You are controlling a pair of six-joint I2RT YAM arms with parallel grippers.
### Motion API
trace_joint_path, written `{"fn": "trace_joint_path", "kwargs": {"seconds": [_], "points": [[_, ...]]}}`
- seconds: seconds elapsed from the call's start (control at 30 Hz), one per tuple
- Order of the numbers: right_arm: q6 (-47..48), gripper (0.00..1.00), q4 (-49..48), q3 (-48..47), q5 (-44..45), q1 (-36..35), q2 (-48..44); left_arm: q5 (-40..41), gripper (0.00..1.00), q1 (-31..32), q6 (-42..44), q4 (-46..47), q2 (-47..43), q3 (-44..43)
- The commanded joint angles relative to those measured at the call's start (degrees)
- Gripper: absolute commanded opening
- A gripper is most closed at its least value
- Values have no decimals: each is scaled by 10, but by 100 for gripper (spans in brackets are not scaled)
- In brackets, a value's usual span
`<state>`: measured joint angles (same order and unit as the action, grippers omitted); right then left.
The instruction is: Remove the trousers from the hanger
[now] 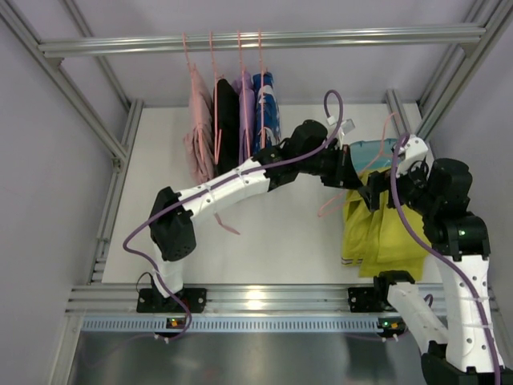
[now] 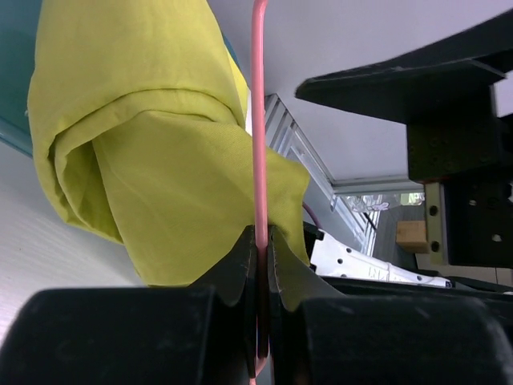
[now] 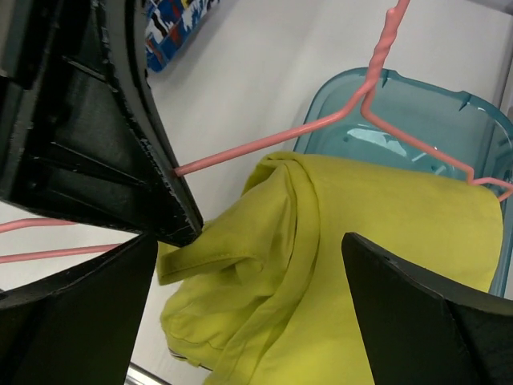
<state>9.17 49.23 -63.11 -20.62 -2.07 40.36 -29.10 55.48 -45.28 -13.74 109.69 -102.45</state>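
The yellow-green trousers (image 1: 385,237) hang bunched from the right end of the pink wire hanger (image 1: 329,204) and spread down over the table. My left gripper (image 2: 261,241) is shut on the hanger's thin wire (image 2: 259,120), with the trousers (image 2: 152,160) folded just beyond its fingertips. In the right wrist view, the hanger (image 3: 264,144) runs from the left gripper's black jaws up to its twisted neck. My right gripper (image 3: 248,297) stands wide open over the trousers (image 3: 321,265), gripping nothing.
A teal plastic bin (image 1: 377,148) sits behind the trousers, and they partly cover its rim (image 3: 425,112). Several garments (image 1: 228,120) hang on pink hangers from the back rail (image 1: 264,38). A pink strap from one of the hanging garments dangles under the left arm.
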Motion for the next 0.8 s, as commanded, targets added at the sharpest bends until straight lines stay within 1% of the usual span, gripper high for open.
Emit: {"fn": "trace_joint_path", "kwargs": {"seconds": [0.0, 0.1, 0.2, 0.4, 0.43, 0.5, 0.57, 0.6, 0.63, 0.7, 0.77], "points": [[40, 99, -13, 5, 22, 2, 15, -3, 0, -6, 8, 88, -42, -31], [73, 100, -16, 22, 32, 2, 18, -4, 0, -6, 8, 89, -42, -27], [98, 99, -7, 41, 10, 7, 23, -10, 0, -6, 7, 95, -44, -25], [106, 100, -14, 60, -13, 15, 43, -17, 0, -6, 5, 105, -47, -22], [103, 99, -19, 62, -18, 41, 50, -21, 0, -6, 5, 110, -49, -20], [99, 99, -28, 71, -24, 49, 56, -24, 0, -6, -2, 120, -51, -15], [99, 94, -43, 82, -25, 59, 65, -28, 0, -6, -9, 132, -53, -13], [102, 89, -46, 91, -31, 63, 67, -28, 0, -6, -13, 132, -53, -12], [104, 81, -48, 96, -35, 72, 72, -29, 0, -6, -15, 132, -53, -12], [107, 78, -50, 104, -53, 80, 77, -30, 0, -7, -18, 132, -55, -12], [112, 75, -49, 111, -78, 91, 81, -31, 0, -7, -22, 152, -56, -12]]}}
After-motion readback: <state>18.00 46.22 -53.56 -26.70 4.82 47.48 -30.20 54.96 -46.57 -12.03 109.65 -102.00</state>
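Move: The trousers' folded-over end on the hanger is some 5 cm ahead of my right hand, about 1 cm to its right and 11 cm below. The basin's middle lies roughly 10 cm ahead of that hand, 12 cm to the right and 26 cm down. From my left hand, still clamped on the hanger's arm, the same fold is about 4 cm ahead, 6 cm to the right and 10 cm below. I sink my spread right hand about 8 cm towards the trousers' fold, easing a couple of centimetres forward and a little to the right and tipping the fingers some 10 degrees further down. Only near the end do I start closing them, to roughly three quarters open, one on either side of the yellow cloth. My left hand stays put and keeps its pinch on the hanger's arm. ##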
